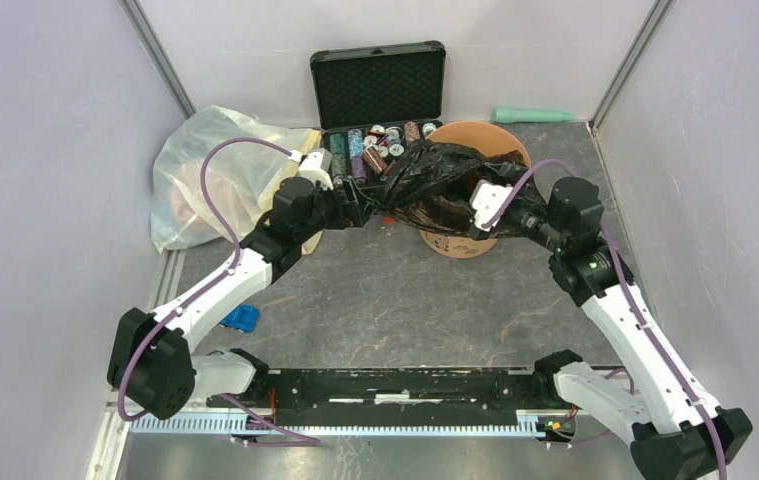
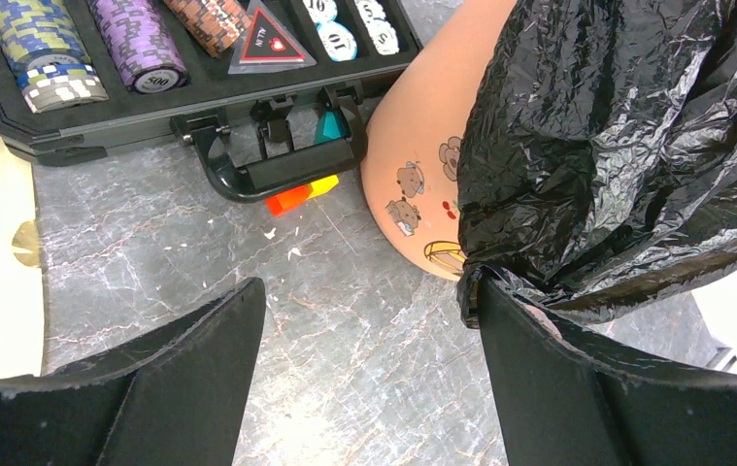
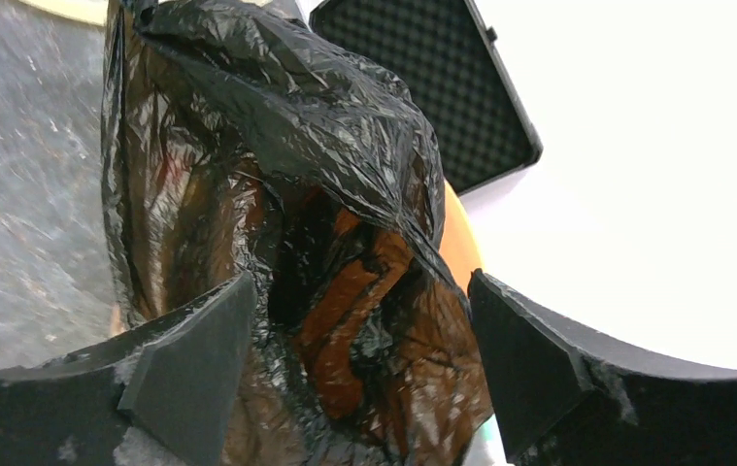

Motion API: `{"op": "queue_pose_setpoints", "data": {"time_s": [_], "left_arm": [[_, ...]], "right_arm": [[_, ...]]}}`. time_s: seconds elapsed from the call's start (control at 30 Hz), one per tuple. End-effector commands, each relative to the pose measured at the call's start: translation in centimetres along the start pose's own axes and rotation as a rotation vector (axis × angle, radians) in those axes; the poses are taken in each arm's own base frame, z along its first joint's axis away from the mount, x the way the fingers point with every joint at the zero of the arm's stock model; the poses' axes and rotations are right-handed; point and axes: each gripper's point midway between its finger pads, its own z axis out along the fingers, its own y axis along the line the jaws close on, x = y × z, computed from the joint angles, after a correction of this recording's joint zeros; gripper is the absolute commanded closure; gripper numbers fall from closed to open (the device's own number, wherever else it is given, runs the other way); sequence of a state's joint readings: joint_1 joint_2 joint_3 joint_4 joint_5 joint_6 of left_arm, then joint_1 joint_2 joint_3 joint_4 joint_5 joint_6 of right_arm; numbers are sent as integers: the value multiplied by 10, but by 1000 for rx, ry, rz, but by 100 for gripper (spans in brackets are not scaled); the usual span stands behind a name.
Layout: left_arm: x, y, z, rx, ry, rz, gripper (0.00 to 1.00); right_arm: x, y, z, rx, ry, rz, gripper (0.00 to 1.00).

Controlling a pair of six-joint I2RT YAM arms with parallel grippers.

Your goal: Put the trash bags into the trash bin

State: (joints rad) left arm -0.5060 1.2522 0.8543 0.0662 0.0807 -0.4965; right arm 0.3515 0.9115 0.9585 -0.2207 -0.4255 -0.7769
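The glossy black trash bag (image 1: 425, 175) lies crumpled over the mouth and left side of the peach-orange trash bin (image 1: 485, 135). In the left wrist view the trash bag (image 2: 617, 146) hangs down the trash bin's wall (image 2: 422, 146), and its lower edge rests over my right fingertip (image 2: 500, 320). My left gripper (image 2: 362, 291) is open, with only bare floor between its fingers. My right gripper (image 3: 359, 286) is open too, its fingers standing on either side of loose trash bag film (image 3: 345, 320) without pinching it. A sliver of the trash bin (image 3: 456, 233) shows behind.
An open black case of poker chips (image 1: 375, 100) stands at the back, left of the bin, its handle (image 2: 277, 165) close to my left gripper. A big translucent bag (image 1: 205, 170) fills the back left. A blue object (image 1: 242, 318) lies near the left arm, and a teal object (image 1: 533, 115) by the back wall.
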Motion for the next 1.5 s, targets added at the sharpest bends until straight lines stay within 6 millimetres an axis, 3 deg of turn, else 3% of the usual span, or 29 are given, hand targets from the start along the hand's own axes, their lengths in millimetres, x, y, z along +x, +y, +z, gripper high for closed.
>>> {"op": "queue_pose_setpoints", "data": {"time_s": [0.0, 0.3, 0.43, 0.53, 0.63, 0.93, 1.23, 1.47], "left_arm": [[-25, -17, 1, 54, -72, 3, 14], [-28, -15, 3, 41, -80, 13, 14], [-31, -15, 7, 35, -83, 23, 14], [-35, -13, 13, 20, -85, 32, 14], [-38, -13, 22, 14, -79, 38, 18], [-43, -17, 58, 26, -56, 40, 34], [-46, -24, 99, 62, -28, 35, 68], [-51, -33, 123, 108, -32, 12, 69]], "right_arm": [[-19, -11, 12, -6, -111, -277, 16], [-31, -35, 35, 48, -163, -285, 28], [-31, -37, 41, 38, -164, -274, 60], [-33, -45, 42, 70, -169, -259, 100], [-31, -58, 43, 132, -149, -229, 100], [-1, -95, 65, 219, 15, -142, 100], [33, -136, 85, 338, 73, -26, 100], [56, -159, 96, 397, 75, 11, 100]]}}
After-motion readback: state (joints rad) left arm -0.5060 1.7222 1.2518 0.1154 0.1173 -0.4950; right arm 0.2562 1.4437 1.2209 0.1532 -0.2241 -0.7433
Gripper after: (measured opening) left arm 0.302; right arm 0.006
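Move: The trash bag's slack far edge is about 4 cm ahead of the right gripper and 2 cm to its left, at its height; the bin stands 9 cm ahead of it, its middle 20 cm below. The open chip case lies some 25 cm ahead of it and 15 cm left. From the left gripper, the bin is 6 cm ahead and 21 cm to the right, the chip case 21 cm ahead and 6 cm right, the coloured blocks 7 cm ahead and 6 cm right. Reach the open right gripper forward and a little left, shut it on the bag's far edge, then lift slightly and carry the edge about 13 cm forward across the bin, drifting right and turning the hand clockwise some 20 degrees. Meanwhile bring the left gripper forward and right towards the bin, the bag still at its right finger, and close it partway. ##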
